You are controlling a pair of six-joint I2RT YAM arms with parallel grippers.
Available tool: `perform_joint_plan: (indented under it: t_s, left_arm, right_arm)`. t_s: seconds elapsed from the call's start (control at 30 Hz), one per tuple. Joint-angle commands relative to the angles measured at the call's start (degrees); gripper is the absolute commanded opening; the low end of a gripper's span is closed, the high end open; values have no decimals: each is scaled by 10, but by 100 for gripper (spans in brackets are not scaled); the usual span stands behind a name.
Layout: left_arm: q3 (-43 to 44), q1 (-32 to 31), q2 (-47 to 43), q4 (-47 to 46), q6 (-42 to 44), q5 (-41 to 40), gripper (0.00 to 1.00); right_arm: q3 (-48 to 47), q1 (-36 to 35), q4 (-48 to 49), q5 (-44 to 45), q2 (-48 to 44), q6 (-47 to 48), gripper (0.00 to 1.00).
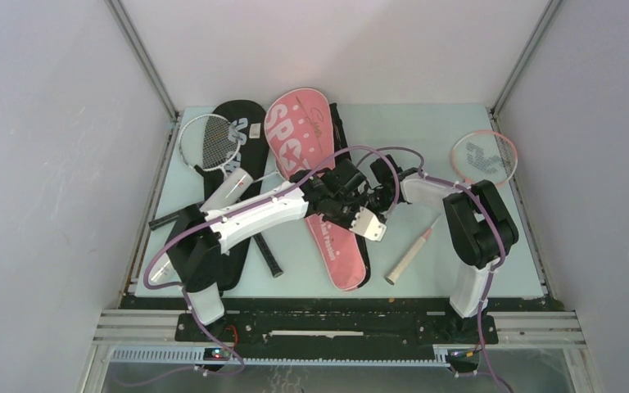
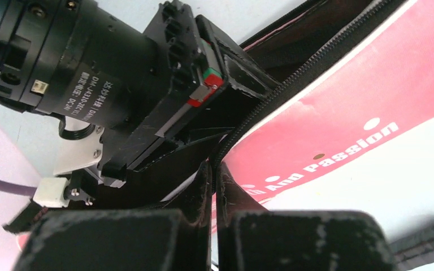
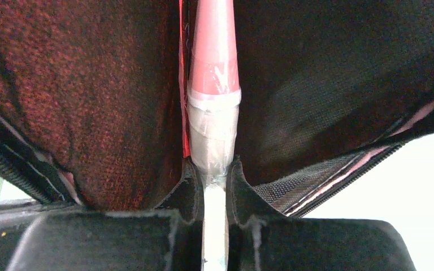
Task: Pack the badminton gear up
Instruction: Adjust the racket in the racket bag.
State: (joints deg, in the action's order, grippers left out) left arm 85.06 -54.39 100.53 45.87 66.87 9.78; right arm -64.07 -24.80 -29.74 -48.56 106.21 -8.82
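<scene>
The pink racket cover (image 1: 299,135) lies along the middle of the table, and both grippers meet over its lower half. My left gripper (image 2: 216,169) is shut on the cover's black zipper edge (image 2: 243,127), beside the pink panel (image 2: 344,96). My right gripper (image 3: 215,169) is shut on a racket handle (image 3: 213,130) with a pink cone and a white wrapped grip. Dark cover lining (image 3: 90,84) surrounds that handle. In the top view the left gripper (image 1: 346,205) and the right gripper (image 1: 383,190) are nearly touching.
A pink-framed racket (image 1: 483,155) lies at the right, its white handle (image 1: 409,258) near the front edge. The black cover (image 1: 237,131), a white-framed racket (image 1: 205,141) and a white tube (image 1: 233,188) sit at the left. A black racket handle lies beside the pink cover.
</scene>
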Motion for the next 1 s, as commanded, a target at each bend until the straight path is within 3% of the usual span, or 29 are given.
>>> perform_joint_plan:
  t_s: [0.0,0.27,0.6,0.67,0.97]
  left_arm:
    - [-4,-20,-22,-34,-67,82,0]
    - [-26,-16,-24,-87,-101,37,0]
    - [-50,10,-54,-78,-91,72,0]
    - [-55,13,-58,-74,-84,77,0]
    - [-73,20,-72,-80,-69,88,0]
  right_arm:
    - [-52,14,45,79,9,-101,0]
    - [-52,1,51,71,4,-113,0]
    - [-42,29,24,138,-64,-24,49]
    - [-42,38,19,154,-84,-9,54]
    - [-40,77,5,234,-133,19,55]
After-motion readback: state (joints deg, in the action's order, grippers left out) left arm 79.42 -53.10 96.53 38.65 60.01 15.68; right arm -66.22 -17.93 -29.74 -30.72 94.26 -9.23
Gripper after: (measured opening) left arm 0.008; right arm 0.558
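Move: Inside the pink bag's open side, the right fingers hold the pink racket by the front of its handle, whose middle lies about 7 cm back and 1 cm to their right, 1 cm lower. From this hand the bag's middle is roughly 10 cm left, 7 cm ahead and 4 cm below; the other racket's handle is some 12 cm back, 12 cm right, 5 cm below. From the left hand the pink racket's handle lies about 8 cm back, 7 cm right, 8 cm below. Opening to a bit over half, the right fingers let go of the racket handle after creeping about 1 cm forward with it, then draw out of the bag forward, right and up, some 10 cm in all, as the wrist turns clockwise and tips up. The left hand keeps its pinch on the zipper edge, easing forward 1–2 cm, then back past its start. ##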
